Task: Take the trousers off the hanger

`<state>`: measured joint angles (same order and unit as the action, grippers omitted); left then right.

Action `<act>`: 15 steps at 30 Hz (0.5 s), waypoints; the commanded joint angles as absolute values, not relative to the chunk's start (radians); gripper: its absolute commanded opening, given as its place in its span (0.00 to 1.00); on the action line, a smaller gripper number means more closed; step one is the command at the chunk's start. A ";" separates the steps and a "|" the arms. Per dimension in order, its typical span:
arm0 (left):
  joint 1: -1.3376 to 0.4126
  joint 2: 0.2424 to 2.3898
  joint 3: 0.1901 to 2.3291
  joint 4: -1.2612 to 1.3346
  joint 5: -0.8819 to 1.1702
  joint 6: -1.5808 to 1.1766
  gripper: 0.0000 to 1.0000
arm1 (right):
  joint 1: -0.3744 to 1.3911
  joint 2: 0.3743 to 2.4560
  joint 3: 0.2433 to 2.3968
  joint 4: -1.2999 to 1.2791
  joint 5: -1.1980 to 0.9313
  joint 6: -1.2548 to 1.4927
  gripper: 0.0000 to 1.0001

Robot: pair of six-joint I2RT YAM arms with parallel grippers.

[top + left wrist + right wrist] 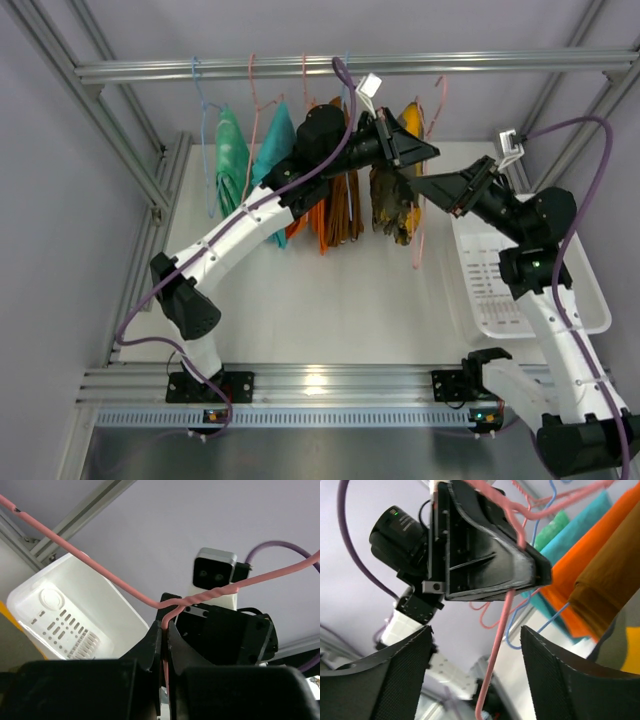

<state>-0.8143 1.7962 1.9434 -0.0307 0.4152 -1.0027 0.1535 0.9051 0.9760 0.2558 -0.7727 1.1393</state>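
Observation:
Several trousers hang folded on wire hangers from the rail: green (pixel 232 155), teal (pixel 272 150), orange (pixel 320 225), brown (pixel 346 208) and a yellow-and-dark patterned pair (pixel 395 205). My left gripper (pixel 428 152) reaches over them and is shut on the thin wire of a pink hanger (pixel 100 570), just below its twisted neck (pixel 165 630). My right gripper (pixel 477 650) faces it from the right, open. The pink hanger's wire (pixel 502 630) runs down between its fingers (pixel 560 665) without touching them. The orange (pixel 600 545) and brown (pixel 610 590) trousers show behind.
A white slotted basket (pixel 530 270) sits on the table at the right, under my right arm. The aluminium rail (pixel 300 68) and frame posts (pixel 130 150) stand at the back and left. Blue (pixel 207 130) and other pink hangers (pixel 255 110) hang along the rail.

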 commanded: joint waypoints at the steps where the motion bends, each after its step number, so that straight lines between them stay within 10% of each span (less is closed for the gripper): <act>1: -0.812 1.758 2.022 0.118 0.462 -1.017 0.00 | 0.166 0.824 0.997 0.185 -0.709 0.925 0.72; 15: -0.776 1.764 2.143 0.098 0.474 -1.069 0.00 | 0.164 0.456 0.812 -0.164 -0.337 0.273 0.86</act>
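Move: The yellow-and-grey trousers on the pink hanger hang with their middle about 9 cm ahead of the right hand, some 4 cm to its left and 5 cm below. The brown trousers are about 11 cm ahead and 14 cm left of it, and the white basket lies roughly 25 cm to its right, about level fore and aft, some 38 cm down. From the left hand, already pinching the hanger wire by the twisted neck, the trousers' middle is 4 cm ahead, 5 cm left and 9 cm below. With its grip on the hanger already given up, the right hand draws away about 8 cm, mainly to the right and partly back, speeding up, while its fingers finish opening wide and the wrist rolls and swings some 30 degrees clockwise, so that the fingers point more forward, at the trousers. The left hand alone keeps the hanger pinched beside the twisted neck, lifting it about 2 cm late on and easing a little to the left. ##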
